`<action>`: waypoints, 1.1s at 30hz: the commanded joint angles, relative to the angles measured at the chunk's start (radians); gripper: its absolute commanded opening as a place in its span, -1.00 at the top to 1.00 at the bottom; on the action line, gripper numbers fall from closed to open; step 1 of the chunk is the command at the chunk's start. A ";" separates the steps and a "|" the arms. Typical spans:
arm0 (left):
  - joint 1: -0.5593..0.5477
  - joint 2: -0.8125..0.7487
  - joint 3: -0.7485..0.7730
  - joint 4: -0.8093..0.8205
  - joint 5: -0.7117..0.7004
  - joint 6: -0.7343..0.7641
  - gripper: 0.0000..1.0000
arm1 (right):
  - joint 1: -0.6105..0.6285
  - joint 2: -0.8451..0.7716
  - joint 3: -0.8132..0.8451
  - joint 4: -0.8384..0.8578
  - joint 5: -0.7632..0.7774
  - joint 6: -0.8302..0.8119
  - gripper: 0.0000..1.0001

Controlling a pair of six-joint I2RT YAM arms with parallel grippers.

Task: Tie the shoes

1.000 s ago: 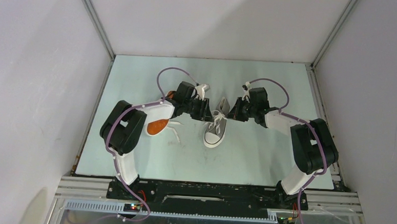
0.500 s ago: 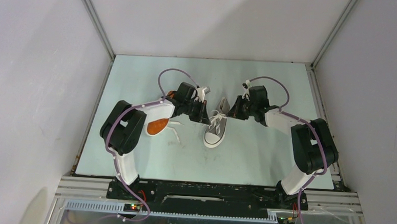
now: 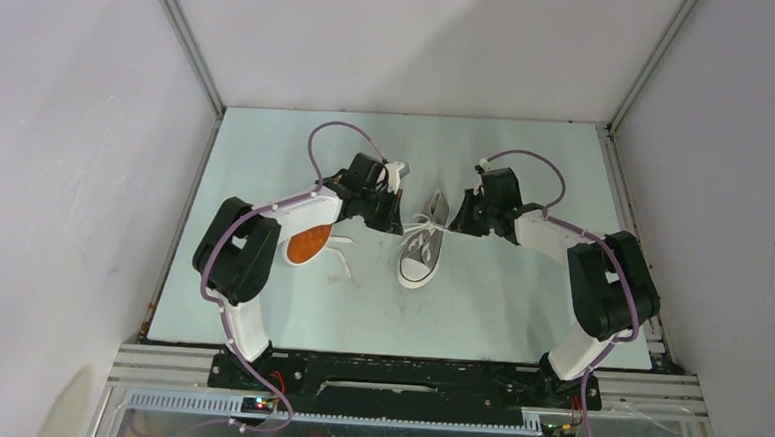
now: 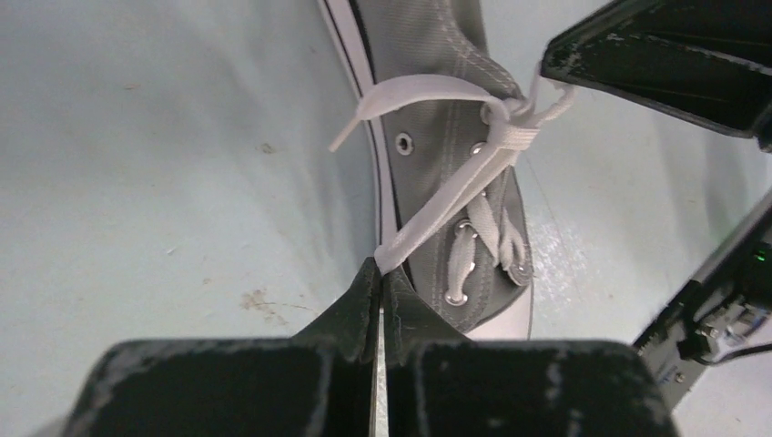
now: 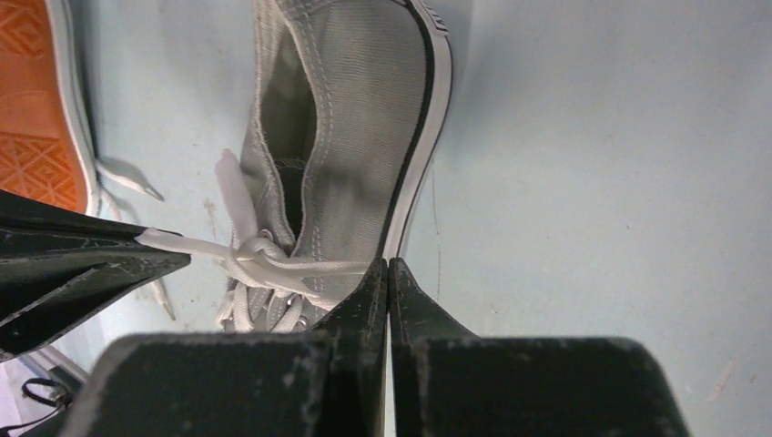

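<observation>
One grey shoe [image 3: 421,252] stands upright mid-table, white toe cap toward me. Its white laces cross in a knot [image 4: 506,127] over the eyelets. My left gripper [image 3: 396,222] is left of the shoe, shut on one lace end [image 4: 451,198], which runs taut from its tips [image 4: 380,266] to the knot. My right gripper [image 3: 456,220] is right of the shoe, shut on the other lace end [image 5: 314,269] at its tips [image 5: 387,264]. The second shoe [image 3: 307,244] lies upside down, orange sole showing, partly under the left arm.
Loose lace ends [image 3: 341,261] of the second shoe trail on the pale table [image 3: 519,316]. White walls and metal frame rails [image 3: 187,53] close in the sides and back. The orange sole also shows in the right wrist view [image 5: 36,109].
Both grippers have shifted slightly, the left a little left and back, the right keeping hold of its lace and the left newly shut on the other. The laces now stretch tauter across the shoe. The shoes have not moved.
</observation>
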State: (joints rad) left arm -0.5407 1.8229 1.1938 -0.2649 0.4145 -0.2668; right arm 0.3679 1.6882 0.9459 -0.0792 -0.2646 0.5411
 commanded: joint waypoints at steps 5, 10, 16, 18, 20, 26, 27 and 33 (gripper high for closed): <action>-0.033 0.033 0.026 -0.033 -0.192 0.058 1.00 | 0.040 0.007 0.038 -0.073 0.192 -0.012 1.00; -0.051 0.082 0.022 -0.013 -0.285 0.052 1.00 | 0.067 0.034 0.039 -0.103 0.323 -0.007 1.00; -0.079 0.119 0.033 -0.029 -0.403 0.032 1.00 | 0.107 0.064 0.071 -0.185 0.496 -0.010 1.00; -0.088 0.117 0.028 -0.027 -0.447 0.025 1.00 | 0.112 0.070 0.076 -0.190 0.516 -0.013 1.00; -0.099 0.116 0.025 -0.030 -0.481 0.019 1.00 | 0.119 0.076 0.081 -0.188 0.527 -0.018 1.00; -0.144 0.136 0.066 -0.136 -0.693 -0.008 1.00 | 0.178 0.130 0.150 -0.257 0.688 -0.039 1.00; -0.147 0.135 0.066 -0.146 -0.707 -0.010 1.00 | 0.190 0.135 0.158 -0.271 0.722 -0.045 1.00; -0.184 0.151 0.098 -0.207 -0.813 -0.008 1.00 | 0.229 0.171 0.196 -0.281 0.813 -0.069 1.00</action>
State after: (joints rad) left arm -0.7223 1.9434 1.2678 -0.3305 -0.2058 -0.2806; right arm 0.5896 1.8221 1.1069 -0.2832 0.3603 0.5137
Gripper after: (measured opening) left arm 0.003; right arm 0.007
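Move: The lace knot on the grey shoe is what both shut grippers pull against, at nearly their own height: about 6 cm right and 1 cm ahead of the left hand, about 5 cm left of and level with the right one. From the left hand, the white toe cap is some 9 cm back, 4 cm right and 4 cm lower; the orange-soled shoe lies level with it, some 16 cm left and 5 cm lower. Both hands keep their laces pinched and draw them down and outward from the knot on either side of the grey shoe, the left sinking nearly 5 cm, then easing forward and left about 2 cm each, the right sinking about 3 cm and going slightly right. As they pull, each wrist tips by some 30 degrees so that its slanted fingers come to point almost straight down. ##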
